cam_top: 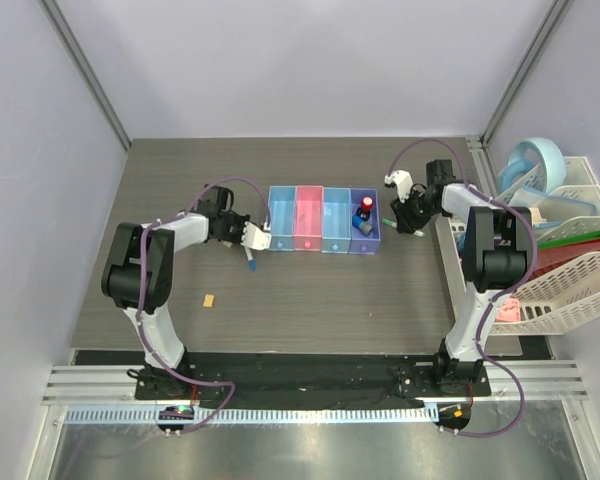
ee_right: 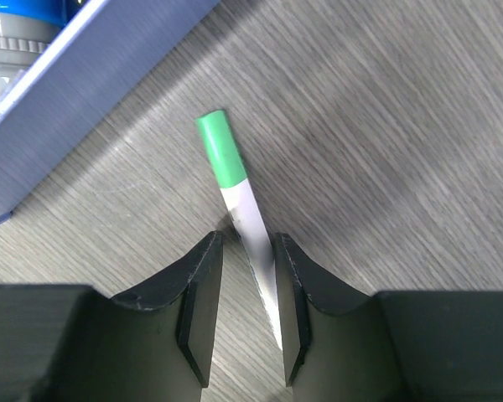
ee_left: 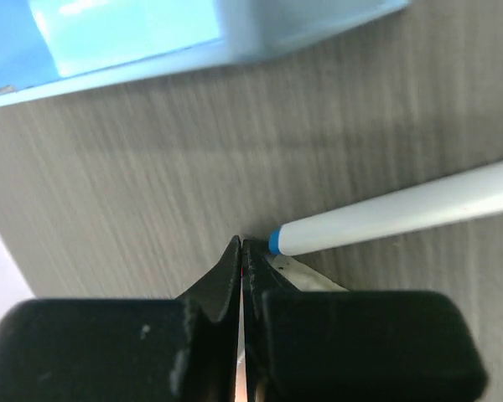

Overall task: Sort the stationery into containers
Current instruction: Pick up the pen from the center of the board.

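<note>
The containers (cam_top: 308, 225) are a joined row of bins: light blue, pink, light blue and darker blue. A red-capped black bottle (cam_top: 365, 208) stands in the darker blue one. My left gripper (cam_top: 250, 246) is shut with nothing in it, low at the table (ee_left: 241, 248). The blue end of a white pen (ee_left: 402, 211) touches its right fingertip, just below the left light blue bin (ee_left: 151, 33). My right gripper (ee_right: 247, 241) is open astride the green-tipped white pen (ee_right: 235, 180). That pen lies against the right finger, beside the darker blue bin (ee_right: 84, 92). A tan block (cam_top: 210, 299) lies on the table at front left.
A white rack basket (cam_top: 570, 280) with folders and a light blue roll stands off the table's right edge, close behind my right arm. A pink item (cam_top: 510, 310) shows under its near corner. Grey walls close the left, back and right sides.
</note>
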{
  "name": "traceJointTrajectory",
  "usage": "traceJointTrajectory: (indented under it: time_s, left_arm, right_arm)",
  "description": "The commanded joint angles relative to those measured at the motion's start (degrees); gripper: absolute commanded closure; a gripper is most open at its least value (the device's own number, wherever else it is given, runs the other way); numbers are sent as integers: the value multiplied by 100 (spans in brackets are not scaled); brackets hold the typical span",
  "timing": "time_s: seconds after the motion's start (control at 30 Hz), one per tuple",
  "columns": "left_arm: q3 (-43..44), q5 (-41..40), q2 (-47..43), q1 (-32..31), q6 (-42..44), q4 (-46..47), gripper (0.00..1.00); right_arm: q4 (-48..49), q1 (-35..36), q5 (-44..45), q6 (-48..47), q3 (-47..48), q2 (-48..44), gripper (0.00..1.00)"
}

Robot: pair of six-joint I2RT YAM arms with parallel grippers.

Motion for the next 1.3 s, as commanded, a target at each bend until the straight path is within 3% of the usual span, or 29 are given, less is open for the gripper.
traceJointTrajectory:
  time_s: [0.0,0.47,0.63,0.7,0.73,0.77,0.93,1.1,1.27]
  left_arm:
    - [245,234,-288,19,277,-1132,100]
    - [-545,726,-1289,19,611,-2214,100]
    - [-607,1068,-1641,19,-100,-1750,100]
    - [-502,1305,-1746,19,-223,-1757,94]
    - [-458,1394,-1773,19,-224,-1792,82]
    - [-405,1447,-1782,19,-215,-1976,60]
    - [-89,1395,-1598,-25,425,-2995,36]
    - [113,1131,-1212,-104,796,-3742,32]
    - [254,947,-965,-227,849,-4060,33]
  right_arm:
    - [-520,27,-78,56,-225,-16,63]
    - [-529,27,-96,65,-251,-43,64]
    - [-529,27,-113,91,-251,-52,64]
    - [-546,27,-96,100,-251,-43,64]
    - [-546,27,-87,100,-251,-60,64]
    - [-564,27,-87,100,-260,-60,64]
    - [-573,27,-96,83,-295,-69,64]
    - [-573,27,-87,91,-295,1,67]
    - [-564,27,-60,126,-260,71,94]
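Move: The left hand, shut and low, has its fingertips at the tail of the blue-capped pen, whose middle lies about 6 cm back and 2 cm to the right. The eraser is some 4 cm left and 2 cm back, the light-blue compartment roughly 13 cm right and 6 cm ahead. The right hand already straddles the green-capped pen, its middle right between the fingers and 1 cm lower, with the purple compartment about 13 cm left and 3 cm ahead. Backward, low over the board, the left hand sweeps its shut fingertips about 9 cm, pushing along the blue-capped pen, then lifts, opens wide, carries on back and dips over it, tipping some 20 degrees so the fingertips swing back. The right hand stays nearly in place and late on closes, pinching the green-capped pen. ##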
